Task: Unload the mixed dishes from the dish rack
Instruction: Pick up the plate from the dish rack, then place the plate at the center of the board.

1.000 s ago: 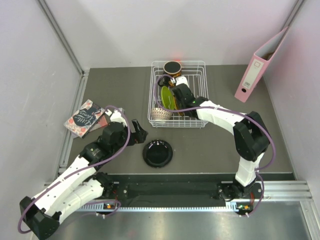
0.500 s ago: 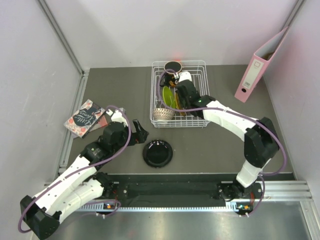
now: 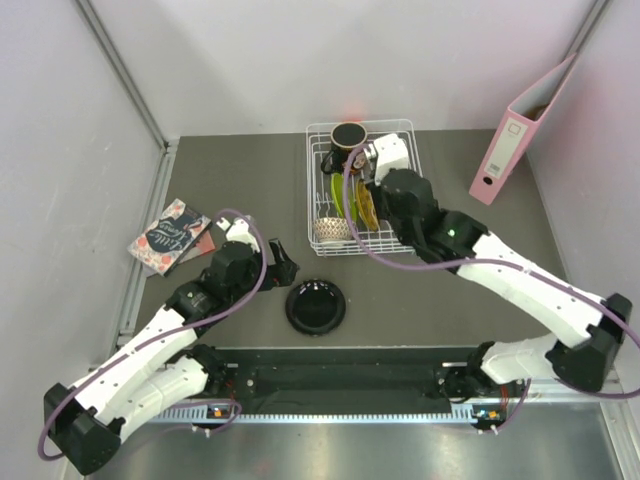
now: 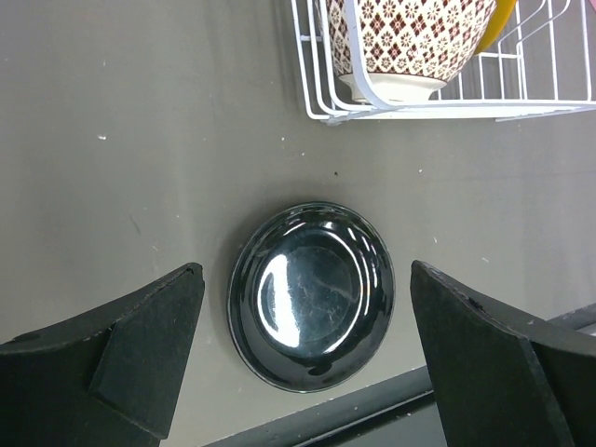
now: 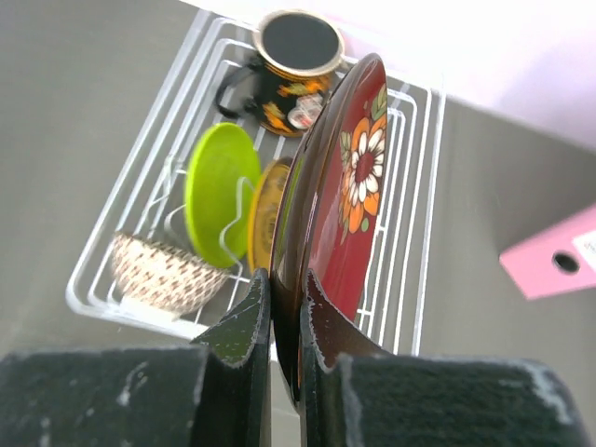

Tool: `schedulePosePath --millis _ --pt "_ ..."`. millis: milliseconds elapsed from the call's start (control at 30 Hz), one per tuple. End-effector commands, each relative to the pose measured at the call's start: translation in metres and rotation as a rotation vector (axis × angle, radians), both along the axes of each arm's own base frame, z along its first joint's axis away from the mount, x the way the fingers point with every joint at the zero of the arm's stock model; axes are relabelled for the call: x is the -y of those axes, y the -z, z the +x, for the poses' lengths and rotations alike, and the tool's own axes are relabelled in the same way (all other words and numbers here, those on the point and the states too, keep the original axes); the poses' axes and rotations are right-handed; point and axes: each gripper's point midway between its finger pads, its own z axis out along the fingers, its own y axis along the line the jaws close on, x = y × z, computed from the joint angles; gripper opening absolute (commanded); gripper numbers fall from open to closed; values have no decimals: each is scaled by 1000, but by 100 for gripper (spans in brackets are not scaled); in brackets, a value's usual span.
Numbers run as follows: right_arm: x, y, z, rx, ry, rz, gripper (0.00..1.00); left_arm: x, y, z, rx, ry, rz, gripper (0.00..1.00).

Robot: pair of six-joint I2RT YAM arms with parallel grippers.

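Observation:
The white wire dish rack (image 3: 380,124) stands at the back centre. My right gripper (image 3: 370,203) is shut on the rim of the red floral plate (image 5: 358,186) and holds it edge-up above the rack (image 5: 410,186). The lime green plate (image 5: 219,191) and the yellow plate (image 5: 265,209) stand in the dividers. The beige bowl (image 5: 158,275) sits at the rack's near corner and the dark mug (image 5: 293,60) at its far end. The glossy black plate (image 3: 315,306) lies flat on the table. My left gripper (image 4: 303,275) is open above it (image 4: 312,293).
A pink ring binder (image 3: 520,135) leans on the right wall. Books (image 3: 175,235) lie at the left by the wall. A dark rail (image 3: 350,375) runs along the table's near edge, just in front of the black plate.
My right arm has risen, lifting the red floral plate out of the dividers. The left arm has barely moved.

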Motion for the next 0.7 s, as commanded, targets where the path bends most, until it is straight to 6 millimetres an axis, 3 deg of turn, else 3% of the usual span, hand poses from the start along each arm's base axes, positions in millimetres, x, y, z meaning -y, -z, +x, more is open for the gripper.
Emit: schedulePosePath --millis 0,33,67,100,133,167,233,267,333,367,533,667 --pt "-11 -41 -45 178 -135 15 0 3 -34 15 100 -12 -28 96" --pt "-16 -43 -57 223 -172 3 0 1 -39 17 116 -25 -24 96" --pt "-24 -19 -79 269 -238 -128 0 0 -49 19 143 -28 -24 96" --pt "-20 -40 -91 363 -236 -65 0 -2 -54 21 156 -34 -17 96" --pt "-20 -36 -101 394 -253 -95 0 -5 -58 21 162 -41 -7 96" --pt "-23 -17 -116 414 -303 -195 0 -6 -70 23 184 -42 -4 96" --pt "-21 -17 -133 465 -343 -238 0 -8 -80 24 201 -45 4 96" --pt "-26 -4 -149 473 -389 -282 0 -8 -90 24 219 -40 6 96" --pt "-26 -2 -163 526 -422 -359 0 -8 -95 25 221 -34 18 96" --pt "-29 10 -177 536 -453 -416 0 -8 -103 24 231 -22 23 96" --pt "-40 43 -211 617 -542 -715 0 4 -124 18 252 91 42 99" --pt "-50 69 -234 687 -598 -861 0 29 -121 0 231 296 33 99"
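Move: The red plate is already pinched in my right fingers, high over the rack. From that hand the black plate on the counter lies about 14 cm back, 16 left and 30 below. Below too are the patterned bowl, roughly 3 cm ahead and 9 left, and the yellow plate, 6 ahead and 4 left. From my open left hand the red plate is some 15 cm ahead, 20 right and 14 above; the black plate is 5 back, 5 right and 15 below. I sweep the red plate out over the front of the rack with my right hand, some 22 cm back with a little left, sinking about 8 towards the black plate. On the way I roll the hand left side down and swing the fingers leftward, keeping my grip on the rim. My left hand, empty and still open, rises about 12 cm and tips up slightly. ##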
